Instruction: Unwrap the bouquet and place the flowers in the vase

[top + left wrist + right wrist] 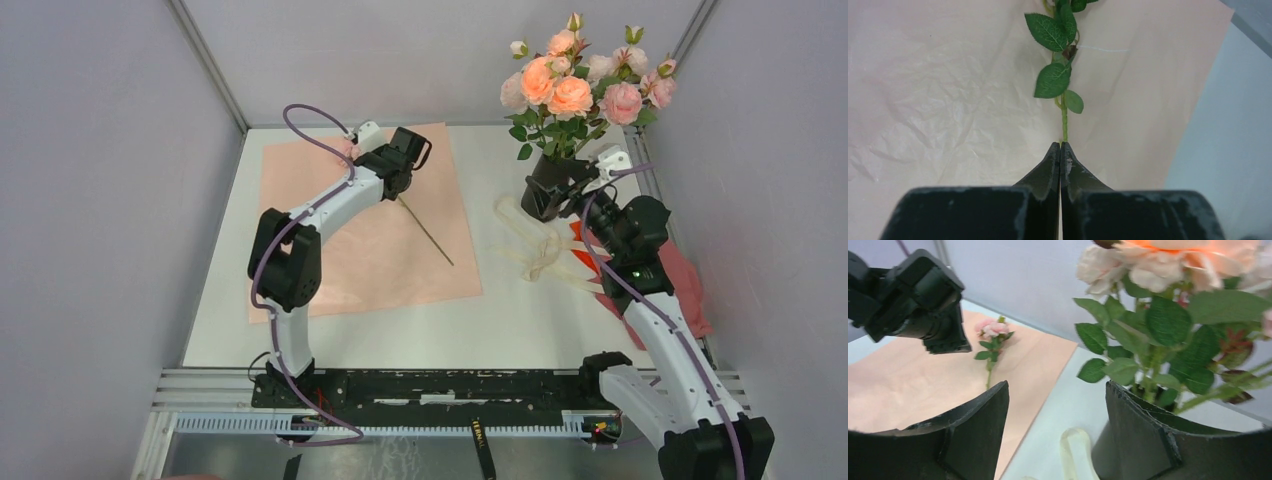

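Note:
The bouquet's light pink wrapping paper (340,250) lies spread flat on the table. One rose (993,329) lies on it, its thin stem (428,235) running out toward the front right. My left gripper (1061,145) is shut with its tips meeting on that leafy stem (1064,120); in the top view the left gripper (398,190) partly hides the rose head. The black vase (548,185) at the back right holds several pink and peach flowers (575,85). My right gripper (1057,385) stands open beside the vase, which is just beyond its right finger (1148,435).
A cream ribbon (545,255) lies loose in front of the vase, one loop (1075,450) showing between the right fingers. A pink-red cloth (685,285) lies under the right arm by the right wall. Grey walls close in both sides.

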Controlling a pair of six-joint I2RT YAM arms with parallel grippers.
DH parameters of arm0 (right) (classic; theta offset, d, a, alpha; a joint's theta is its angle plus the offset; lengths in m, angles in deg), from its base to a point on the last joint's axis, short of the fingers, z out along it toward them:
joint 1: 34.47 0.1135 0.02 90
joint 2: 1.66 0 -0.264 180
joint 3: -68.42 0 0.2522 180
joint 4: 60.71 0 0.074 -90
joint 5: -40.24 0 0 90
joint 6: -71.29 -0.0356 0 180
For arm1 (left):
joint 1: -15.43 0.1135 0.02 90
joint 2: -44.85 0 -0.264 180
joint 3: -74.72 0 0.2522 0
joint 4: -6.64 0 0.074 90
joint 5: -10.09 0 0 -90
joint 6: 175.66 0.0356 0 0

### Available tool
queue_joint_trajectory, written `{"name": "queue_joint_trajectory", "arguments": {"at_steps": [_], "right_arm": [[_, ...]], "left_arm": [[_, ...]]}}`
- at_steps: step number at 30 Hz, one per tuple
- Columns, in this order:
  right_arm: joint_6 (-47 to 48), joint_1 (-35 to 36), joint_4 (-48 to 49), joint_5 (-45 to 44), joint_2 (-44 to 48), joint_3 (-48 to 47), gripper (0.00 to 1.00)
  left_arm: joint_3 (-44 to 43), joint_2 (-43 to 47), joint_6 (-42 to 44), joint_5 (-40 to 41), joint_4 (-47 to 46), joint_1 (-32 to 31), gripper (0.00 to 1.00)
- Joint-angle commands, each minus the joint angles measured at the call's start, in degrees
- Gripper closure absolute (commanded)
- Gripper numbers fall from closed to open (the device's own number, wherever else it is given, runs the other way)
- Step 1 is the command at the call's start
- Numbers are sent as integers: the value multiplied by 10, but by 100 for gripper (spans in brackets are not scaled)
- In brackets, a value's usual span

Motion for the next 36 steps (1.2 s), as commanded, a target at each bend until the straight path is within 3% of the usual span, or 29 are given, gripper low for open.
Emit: {"name": "queue_joint_trajectory", "arguments": {"at_steps": [1,5,7,8,10,11,14,22,27,36], "right_arm": [[2,45,-22,50,-36,-55,24],[84,142,-114,-32,-108,-121,23],[103,179,-146,-49,-148,-152,23],[106,191,-151,-50,-168,-164,23],[113,213,-170,-52,-212,-194,22],[119,223,-186,-55,-234,-212,22],[125,237,-245,-63,-326,-287,22],[136,257,-454,-128,-612,-599,23],[134,267,-533,-130,-747,-782,23],[109,295,-443,-102,-802,-735,27]], "left_arm": [[35,26,34,12,-50,7,98],[56,20,2,13,-27,9,98],[52,14,-29,14,2,11,95],[47,11,-48,15,21,15,88],[43,13,-74,8,47,26,35],[44,15,-69,-4,46,34,18],[49,32,-78,-23,60,65,1],[122,116,-110,38,88,104,0],[168,147,-117,53,91,108,0],[216,165,-106,41,72,109,0]]}}
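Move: The last flower lies on the wrapping paper; its stem just below the leaves is about 15 cm ahead of the open right hand, 29 cm to its left and 33 cm lower. The vase, its foot on the table, stands roughly 12 cm ahead of that hand and 4 cm to its right, its middle some 21 cm below; the ribbon lies almost straight beneath the hand. From the left hand, shut and empty, the same bit of stem is nearly straight down, about 13 cm. The right hand leaves the vase and sweeps some 25 cm left, dropping about 20 cm and reaching roughly 13 cm forward towards the flower's stem, while its wrist tips the fingers from nearly level to slanting steeply down, still wide open and ending above the paper just short of the stem. The left hand makes room: it dips a little over the flower, opens wide without taking anything, then swings about 13 cm left and 8 cm back, turning some 20 degrees counter-clockwise. ##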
